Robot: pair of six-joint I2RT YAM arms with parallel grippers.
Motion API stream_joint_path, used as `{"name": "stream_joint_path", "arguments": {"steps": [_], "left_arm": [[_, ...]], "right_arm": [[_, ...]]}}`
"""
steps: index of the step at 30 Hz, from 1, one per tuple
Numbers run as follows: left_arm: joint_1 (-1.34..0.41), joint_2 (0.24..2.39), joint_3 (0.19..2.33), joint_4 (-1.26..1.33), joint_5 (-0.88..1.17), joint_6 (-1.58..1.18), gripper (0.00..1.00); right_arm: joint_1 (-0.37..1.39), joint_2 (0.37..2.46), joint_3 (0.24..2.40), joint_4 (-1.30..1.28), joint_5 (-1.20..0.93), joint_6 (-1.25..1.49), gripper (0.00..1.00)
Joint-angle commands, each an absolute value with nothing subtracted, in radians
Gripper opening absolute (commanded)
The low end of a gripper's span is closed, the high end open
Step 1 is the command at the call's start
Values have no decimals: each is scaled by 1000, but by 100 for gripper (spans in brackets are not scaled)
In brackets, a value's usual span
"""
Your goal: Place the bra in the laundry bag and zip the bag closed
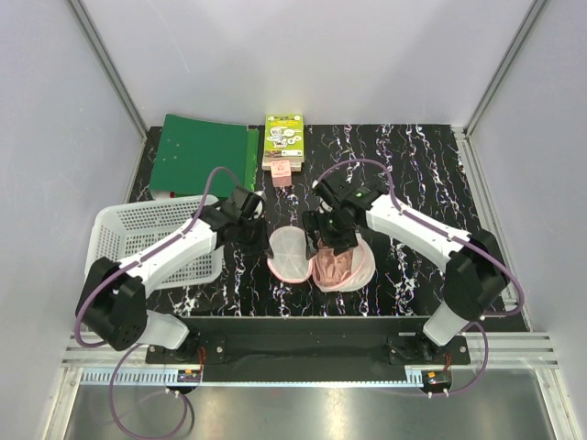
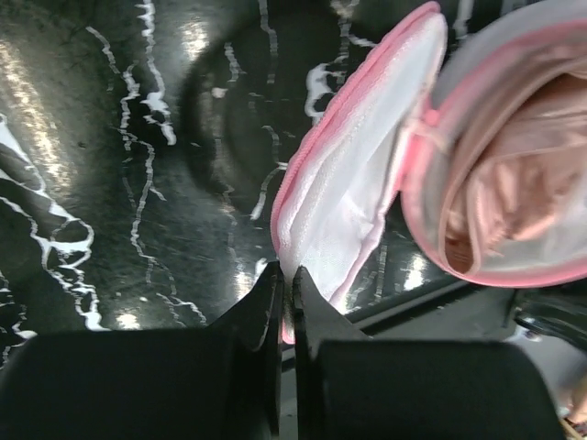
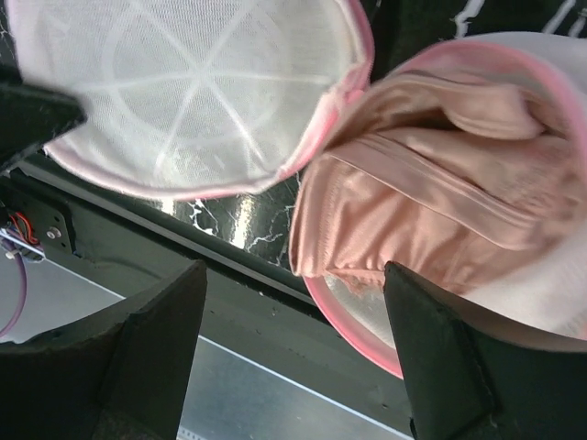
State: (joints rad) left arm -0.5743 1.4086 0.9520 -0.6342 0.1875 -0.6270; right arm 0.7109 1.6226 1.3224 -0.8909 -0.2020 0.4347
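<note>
The laundry bag lies open like a clamshell mid-table. Its white mesh lid half (image 1: 286, 255) (image 2: 348, 183) (image 3: 183, 82) is tipped up on the left. Its other half (image 1: 353, 270) holds the salmon-pink bra (image 1: 335, 268) (image 2: 514, 174) (image 3: 431, 183), crumpled inside. My left gripper (image 1: 260, 240) (image 2: 286, 275) is shut on the pink zip edge of the lid half. My right gripper (image 1: 328, 240) (image 3: 295, 270) hovers just above the bra with its jaws wide open and nothing between them.
A white lattice basket (image 1: 151, 238) stands at the left beside my left arm. A green folder (image 1: 202, 158), a green printed box (image 1: 283, 139) and a small pink cube (image 1: 283, 172) lie at the back. The table's near edge (image 1: 303, 321) is just below the bag.
</note>
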Motion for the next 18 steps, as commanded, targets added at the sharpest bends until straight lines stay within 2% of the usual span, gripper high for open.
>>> {"name": "stream_joint_path", "arguments": {"steps": [1,3,8,11,16,18], "left_arm": [[-586,1342,991,-621,252,-678,0],[-592,1321,991,-623,259,-692,0],[-603,1284,1000,-629,271,-712,0],[-617,1269,1012,-630,273,-722,0],[-624,1250,1040,-647,273,-727,0],[-624,1239,1057,-660,267,-727,0]], "right_arm": [[752,1660,1331,-833,-147,469,83],[755,1680,1327,-836,-115,479,76],[772,1716,1316,-831,-46,503,69],[773,1735,1319,-848,18,521,62],[773,1750,1318,-893,80,520,42],[775,1743,1298,-899,103,523,38]]}}
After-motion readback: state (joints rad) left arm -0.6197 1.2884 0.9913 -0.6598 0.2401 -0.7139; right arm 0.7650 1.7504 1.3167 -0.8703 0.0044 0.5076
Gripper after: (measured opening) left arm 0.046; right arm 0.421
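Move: My left hand already pinches the lid of the laundry bag by its left edge; the seam where lid and bag join lies about 10 cm to its right and some 5 cm below. From my open right hand that seam is roughly 1 cm ahead, 2 cm to the left and 7 cm down. The bra, inside the bag, lies about 2 cm right of this hand, 1 cm back and 8 cm below; the lid's middle is some 7 cm left, 2 cm ahead and 6 cm down. I sink my right hand about 5 cm onto the join of lid and bag beside the bra, bringing its fingers nearer to straight down and closing them from wide to about half. My left hand keeps its pinch on the lid's edge and lifts it some 5 cm, easing a little right towards the bag and leaning its fingers further that way. ##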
